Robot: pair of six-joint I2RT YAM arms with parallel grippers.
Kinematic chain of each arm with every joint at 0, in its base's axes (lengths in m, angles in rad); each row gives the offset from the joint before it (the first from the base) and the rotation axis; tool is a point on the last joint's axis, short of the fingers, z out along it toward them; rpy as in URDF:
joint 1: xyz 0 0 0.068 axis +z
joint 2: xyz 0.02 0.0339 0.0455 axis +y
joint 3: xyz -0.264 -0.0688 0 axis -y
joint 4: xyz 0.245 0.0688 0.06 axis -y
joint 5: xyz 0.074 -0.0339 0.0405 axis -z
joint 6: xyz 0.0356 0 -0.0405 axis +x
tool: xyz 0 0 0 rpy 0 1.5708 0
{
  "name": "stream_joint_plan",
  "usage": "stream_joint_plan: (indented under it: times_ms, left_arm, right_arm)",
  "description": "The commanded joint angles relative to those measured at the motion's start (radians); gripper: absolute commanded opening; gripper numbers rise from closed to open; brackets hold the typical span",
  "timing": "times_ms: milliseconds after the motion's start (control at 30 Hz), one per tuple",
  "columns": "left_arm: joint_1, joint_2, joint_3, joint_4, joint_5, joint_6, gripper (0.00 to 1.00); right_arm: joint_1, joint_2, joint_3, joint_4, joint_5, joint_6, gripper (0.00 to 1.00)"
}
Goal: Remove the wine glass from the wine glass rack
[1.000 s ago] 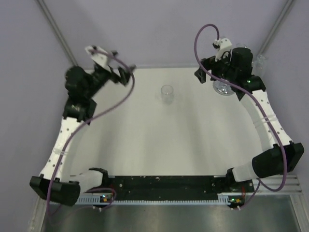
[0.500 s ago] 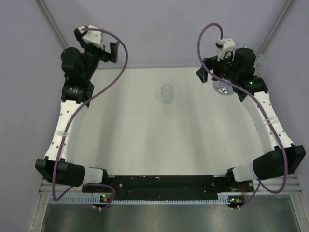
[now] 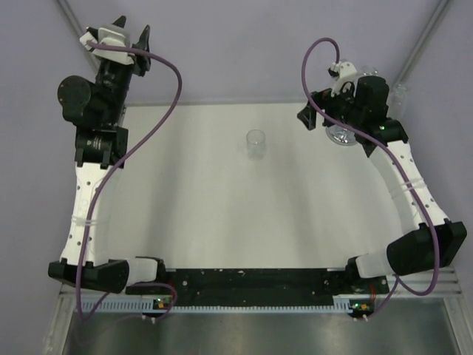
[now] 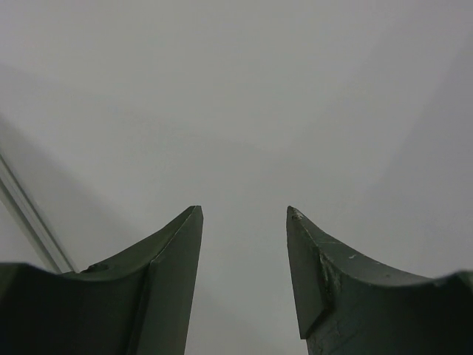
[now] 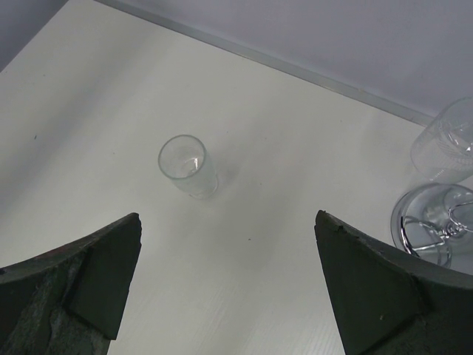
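Observation:
The wine glass rack shows its round shiny base (image 3: 340,135) at the back right of the table, mostly hidden under my right arm. In the right wrist view the base (image 5: 432,222) sits at the right edge, with the clear bowl of a wine glass (image 5: 447,144) just above it. A clear glass shape (image 3: 400,93) shows past the arm in the top view. My right gripper (image 3: 307,118) is open and empty (image 5: 228,216), left of the rack and over bare table. My left gripper (image 3: 131,33) is open and empty (image 4: 244,211), raised at the back left and facing the wall.
A small clear tumbler (image 3: 256,142) stands upright on the white table (image 3: 222,214) at the back centre; it also shows in the right wrist view (image 5: 188,166). Purple walls close the back and sides. Metal posts run up both back corners.
My left arm has swung up and to the left, away from the table centre, and now points at the wall. My right arm has barely moved.

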Motion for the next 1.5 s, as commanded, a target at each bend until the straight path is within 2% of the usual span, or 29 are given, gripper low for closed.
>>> stream_joint_plan:
  times_ms: [0, 200, 233, 1467]
  left_arm:
    - [0.001, 0.009, 0.005, 0.009, 0.004, 0.012, 0.54]
    - [0.001, 0.009, 0.005, 0.009, 0.004, 0.012, 0.54]
    - [0.000, -0.230, -0.827, -0.087, 0.144, -0.146, 0.98]
    - [0.000, -0.244, -0.836, -0.092, 0.130, -0.144, 0.99]
  right_arm:
    - [0.004, -0.031, -0.011, 0.036, -0.016, 0.014, 0.99]
    - [0.004, -0.054, -0.005, 0.007, 0.043, -0.021, 0.99]
    - [0.004, -0.058, -0.009, 0.006, 0.046, -0.023, 0.99]
    - [0.004, -0.057, -0.034, 0.050, 0.006, 0.014, 0.99]
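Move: Standing on the table, the wine glass lies about 12 cm ahead of the left hand, roughly 22 cm to its right and some 57 cm below. The rack stands about 12 cm farther out than the glass and 29 cm to the right of it. From the right hand the glass is about 8 cm ahead, 15 cm to the left and 28 cm down. Sinking from its raised pose, the left hand drops steeply for about 40 cm, rises back some 4 cm and then stays still, high above the table to the left of the wine glass. On the way its wrist tips the fingers down by roughly 45 degrees and turns slightly clockwise, while the half-closed, empty fingers spread wide. It touches nothing. ##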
